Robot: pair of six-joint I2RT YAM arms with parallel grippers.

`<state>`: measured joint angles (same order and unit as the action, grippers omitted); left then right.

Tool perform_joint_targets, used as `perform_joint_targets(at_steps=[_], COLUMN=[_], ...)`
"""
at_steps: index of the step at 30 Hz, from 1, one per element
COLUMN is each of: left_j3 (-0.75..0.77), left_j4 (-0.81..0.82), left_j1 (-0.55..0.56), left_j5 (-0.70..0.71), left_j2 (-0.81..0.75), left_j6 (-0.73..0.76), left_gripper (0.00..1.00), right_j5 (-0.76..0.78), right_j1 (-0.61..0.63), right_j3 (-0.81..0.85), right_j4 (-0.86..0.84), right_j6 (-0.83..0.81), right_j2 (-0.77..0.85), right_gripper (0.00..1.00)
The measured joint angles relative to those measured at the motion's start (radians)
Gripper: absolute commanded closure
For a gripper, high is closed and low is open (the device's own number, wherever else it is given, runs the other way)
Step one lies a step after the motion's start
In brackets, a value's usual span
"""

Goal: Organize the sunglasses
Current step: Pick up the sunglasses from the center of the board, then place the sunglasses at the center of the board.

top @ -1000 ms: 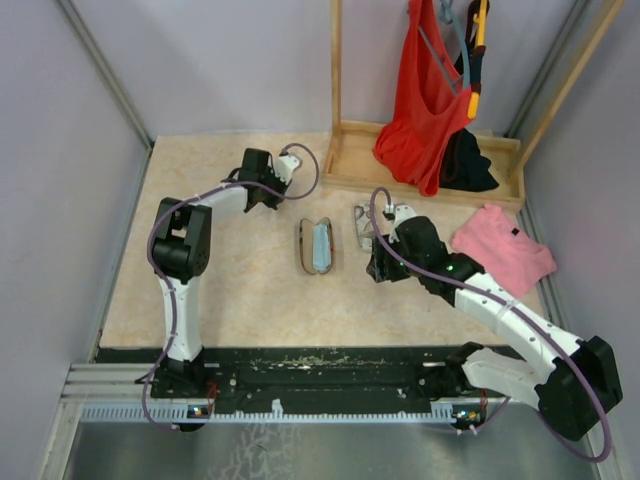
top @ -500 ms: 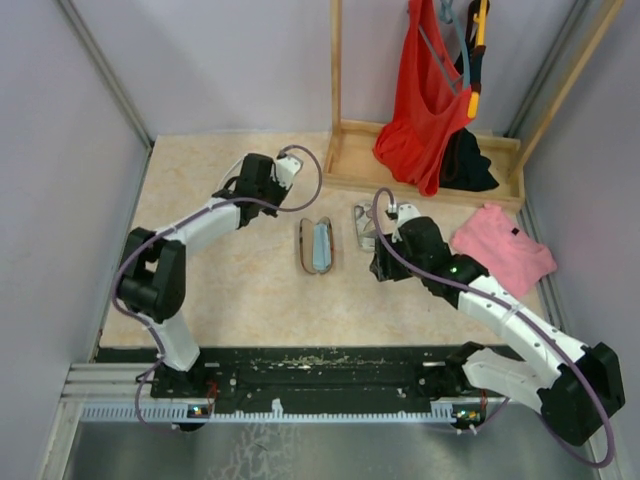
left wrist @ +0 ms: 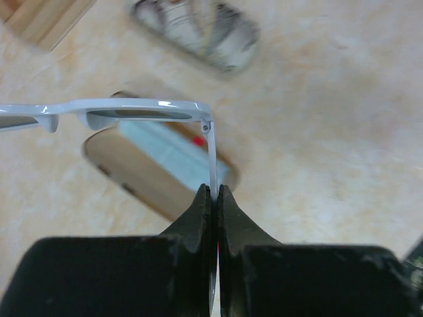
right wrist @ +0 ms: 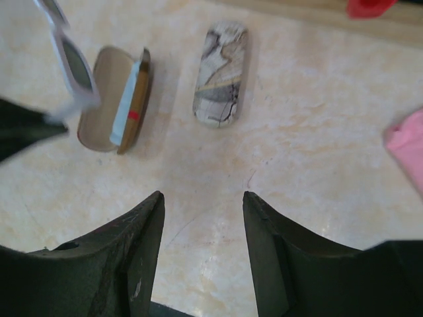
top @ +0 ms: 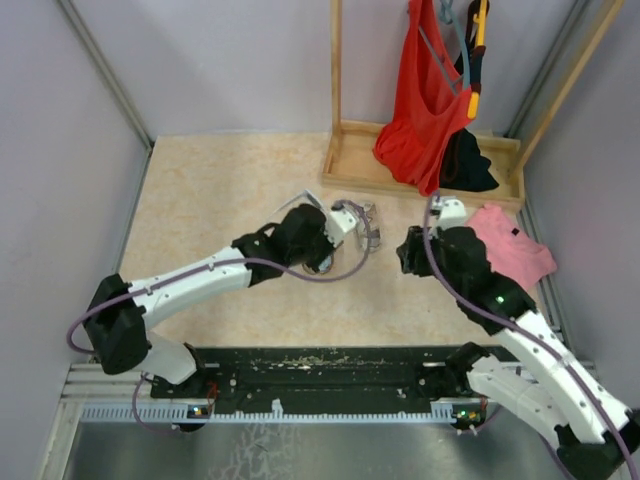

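Observation:
My left gripper (left wrist: 213, 191) is shut on the thin arm of the white sunglasses (left wrist: 119, 109), which hang unfolded just above the open brown case (left wrist: 142, 181). A light blue cloth (left wrist: 165, 148) lies in that case. In the top view the left gripper (top: 322, 232) hovers at the table's centre and covers most of the case. The right wrist view shows the white sunglasses (right wrist: 73, 63) over the open case (right wrist: 109, 99). My right gripper (right wrist: 201, 198) stands open and empty over bare table, to the right of the closed grey-patterned case (right wrist: 221, 72).
The grey-patterned case (top: 362, 222) lies between the two grippers. A pink cloth (top: 503, 245) lies at the right edge. At the back right a wooden rack base (top: 350, 165) stands with a red garment (top: 425, 90) and a black cloth (top: 467, 165).
My left arm has swung from the back left to the centre, bringing the white sunglasses over the open case. My right arm has drawn back to the right, away from the patterned case.

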<state>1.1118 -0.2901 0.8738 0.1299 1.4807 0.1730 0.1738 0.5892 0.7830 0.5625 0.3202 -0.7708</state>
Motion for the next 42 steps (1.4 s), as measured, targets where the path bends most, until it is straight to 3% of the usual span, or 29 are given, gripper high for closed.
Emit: perform_joint_targets(at_steps=[7, 13, 20, 27, 36, 42], left_j3=[0.0, 0.026, 0.228, 0.289, 0.334, 0.277], left_j4=[0.011, 0.077, 0.065, 0.044, 0.031, 0.068], left_j1=[0.278, 0.378, 0.402, 0.41, 0.402, 0.385], left_j5=[-0.076, -0.193, -0.298, -0.332, -0.32, -0.307], left_j2=[-0.009, 0.114, 0.422, 0.54, 0.597, 0.576], left_j6=[0.013, 0.091, 0.192, 0.269, 0.296, 0.275], left_gripper=[0.99, 1.0, 0.99, 0.93, 0.64, 0.56], right_j5=[0.181, 0.209, 0.152, 0.093, 0.127, 0.192], right_j1=[0.0, 0.0, 0.0, 0.0, 0.0, 0.0], right_j3=[0.177, 0.291, 0.288, 0.231, 0.212, 0.205], right_j4=[0.031, 0.025, 0.032, 0.077, 0.153, 0.213], right_j6=[-0.005, -0.037, -0.048, -0.031, 0.023, 0.07], right_j2=[0.267, 0.353, 0.43, 0.436, 0.409, 0.377], right_gripper=[0.49, 0.49, 0.49, 0.49, 0.49, 0.49])
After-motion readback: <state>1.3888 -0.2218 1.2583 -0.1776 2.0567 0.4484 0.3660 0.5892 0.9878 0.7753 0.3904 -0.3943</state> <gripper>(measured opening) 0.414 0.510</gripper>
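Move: The left hand holds the sunglasses by one temple; the bare patch of board near its near edge, where they are going, lies about 16 cm back, 19 cm to the right and 15 cm below. The open case with the blue cloth is some 7 cm ahead, 3 cm left and 14 cm down; the patterned case about 12 cm ahead, 10 cm right. From the right hand the patch is roughly 9 cm back, 1 cm to its right, 18 cm below. Swinging back and to the right, away from the open case, the left hand carries the sunglasses some 25 cm, turning about 45 degrees clockwise, then sinks about 13 cm to the board and opens, letting go of the temple. The empty, open right hand clears off upward, right and back, its fingers tipping up, then sinks partway again. ##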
